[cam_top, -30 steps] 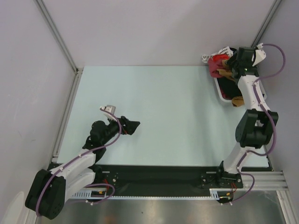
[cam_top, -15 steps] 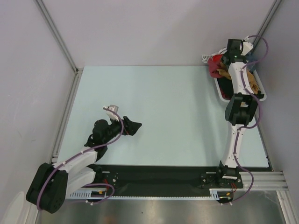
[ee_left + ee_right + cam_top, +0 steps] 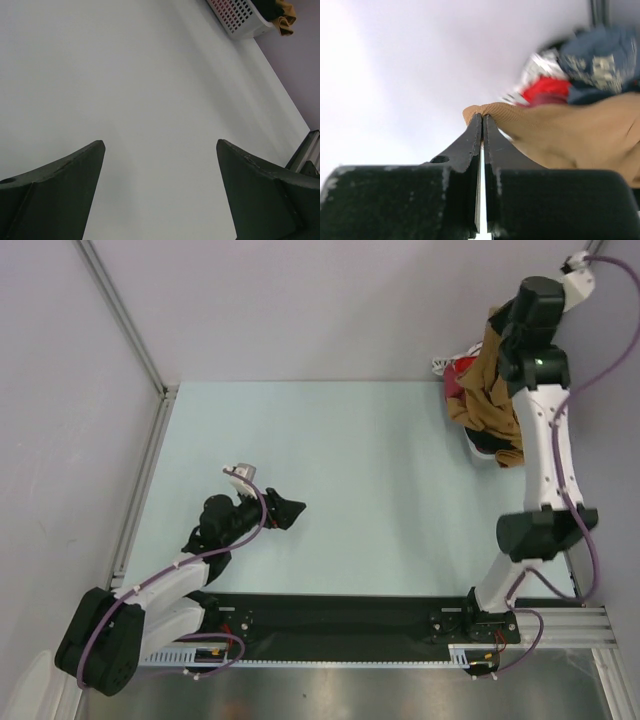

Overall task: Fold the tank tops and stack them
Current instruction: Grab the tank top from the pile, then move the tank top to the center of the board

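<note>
The tan-brown tank top (image 3: 484, 390) hangs in a long bunch above the white basket (image 3: 468, 432) at the back right, with its lower end still down in the basket. My right gripper (image 3: 498, 320) is raised high and shut on the top's upper edge. In the right wrist view the fingertips (image 3: 483, 116) pinch a fold of the tan ribbed cloth (image 3: 570, 135). A blue cloth (image 3: 600, 50) lies blurred below it; I cannot tell whether it is the other tank top. My left gripper (image 3: 290, 510) is open over the bare table at the left, with nothing between its fingers (image 3: 160, 145).
The basket (image 3: 235, 17) holds several mixed clothes, among them a red piece (image 3: 458, 375) and a mustard piece (image 3: 286, 15) draped over its rim. Walls with metal rails close the table at the back and both sides.
My right gripper shut on the tan-brown tank top in the basket and rose, drawing it up. The left arm barely shifted and stayed open.
</note>
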{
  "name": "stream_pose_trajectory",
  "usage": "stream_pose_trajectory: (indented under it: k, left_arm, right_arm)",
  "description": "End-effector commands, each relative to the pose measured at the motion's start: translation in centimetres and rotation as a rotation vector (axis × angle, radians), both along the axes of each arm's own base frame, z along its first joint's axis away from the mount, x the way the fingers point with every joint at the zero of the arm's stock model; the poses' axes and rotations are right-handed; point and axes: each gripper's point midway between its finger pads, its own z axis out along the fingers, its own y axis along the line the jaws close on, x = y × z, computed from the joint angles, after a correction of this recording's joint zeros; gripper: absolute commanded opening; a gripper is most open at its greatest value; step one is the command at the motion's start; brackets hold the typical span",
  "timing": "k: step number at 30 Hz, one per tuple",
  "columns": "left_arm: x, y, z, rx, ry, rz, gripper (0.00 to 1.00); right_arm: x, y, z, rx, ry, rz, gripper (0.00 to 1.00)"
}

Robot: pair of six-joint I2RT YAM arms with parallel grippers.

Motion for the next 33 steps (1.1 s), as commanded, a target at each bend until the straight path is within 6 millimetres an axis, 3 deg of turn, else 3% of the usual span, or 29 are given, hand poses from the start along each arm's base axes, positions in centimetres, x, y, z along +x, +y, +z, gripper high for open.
stream_pose_trajectory:
  k: [1,2,3,4,6,12,13,15,16,17,19,23,25,29,33]
  left_arm:
    - [0.8,-0.5,2.2,-0.005,-0.071,-0.003,1.00]
    - [0.8,-0.5,2.2,-0.001,-0.071,-0.002,1.00]
    - [0.7,-0.5,2.2,0.000,-0.073,-0.003,1.00]
    - [0.8,-0.5,2.3,0.001,-0.079,0.000,1.00]
    - [0.7,-0.5,2.4,0.004,-0.083,0.001,1.00]
    - [0.6,-0.7,2.8,0.006,-0.096,-0.005,1.00]
    - [0.5,-0.7,2.8,0.006,-0.099,-0.007,1.00]
    - [0.4,-0.7,3.1,0.005,-0.108,-0.008,1.00]
    - [0.4,-0.7,3.0,0.008,-0.110,-0.006,1.00]
    - [0.3,-0.7,3.1,0.008,-0.114,-0.006,1.00]
    - [0.1,-0.7,3.6,0.003,-0.135,-0.012,1.00]
    - [-0.7,-1.2,4.8,-0.022,-0.189,-0.048,1.00]
    - [-1.2,-1.4,5.2,-0.028,-0.210,-0.063,1.00]
    - [-1.6,-1.1,6.1,-0.041,-0.249,-0.053,1.00]
    - [-1.6,-0.1,6.6,-0.038,-0.277,-0.004,0.99]
  right_arm:
    - [-5.0,-0.2,7.6,-0.007,-0.198,0.003,0.00]
    - [-5.4,-0.1,7.6,-0.009,-0.203,0.009,0.00]
    - [-5.4,0.1,6.0,-0.020,-0.173,0.025,0.00]
    - [-6.8,0.6,8.0,-0.022,-0.238,0.051,0.00]
    - [-7.7,1.6,8.0,-0.011,-0.258,0.101,0.00]
    - [-13.5,9.5,14.0,0.008,-0.406,0.455,0.00]
    - [-15.0,12.7,14.8,-0.002,-0.431,0.559,0.00]
    - [-18.2,15.0,16.8,-0.020,-0.491,0.639,0.00]
    - [-20.1,17.6,17.5,-0.013,-0.519,0.720,0.00]
    - [-21.8,18.8,18.4,-0.026,-0.551,0.779,0.00]
    - [-26.4,21.3,20.5,-0.007,-0.632,0.912,0.00]
    - [-33.3,23.4,23.9,0.053,-0.747,1.133,0.00]
    - [-35.6,23.0,25.2,0.088,-0.782,1.186,0.00]
    - [-35.8,22.0,25.0,0.084,-0.773,1.140,0.00]
    - [-31.0,22.2,20.8,0.037,-0.621,1.008,0.00]
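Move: The right hand already holds the brown tank top pinched high above the basket, the cloth's middle about 17 cm below it. The open left gripper lies some 25 cm back from the right hand, 50 cm to its left and 30 cm lower. The basket's middle is about 6 cm ahead, 8 cm right and 33 cm below; a pink cloth in it sits 9 cm ahead and 7 cm left. From the left hand, the tank top is about 25 cm ahead, 49 cm right and 12 cm higher. Keeping its shut-finger pinch on the tank top, the right hand whisks it off the pile, first back and up, then sweeping left and farther back over the open table while climbing, with a slight return right: about 35 cm back overall. Its wrist swings some 60 degrees counter-clockwise and tips up. The left hand, fingers still wide, rises about 5 cm under the cloth's trailing end. ##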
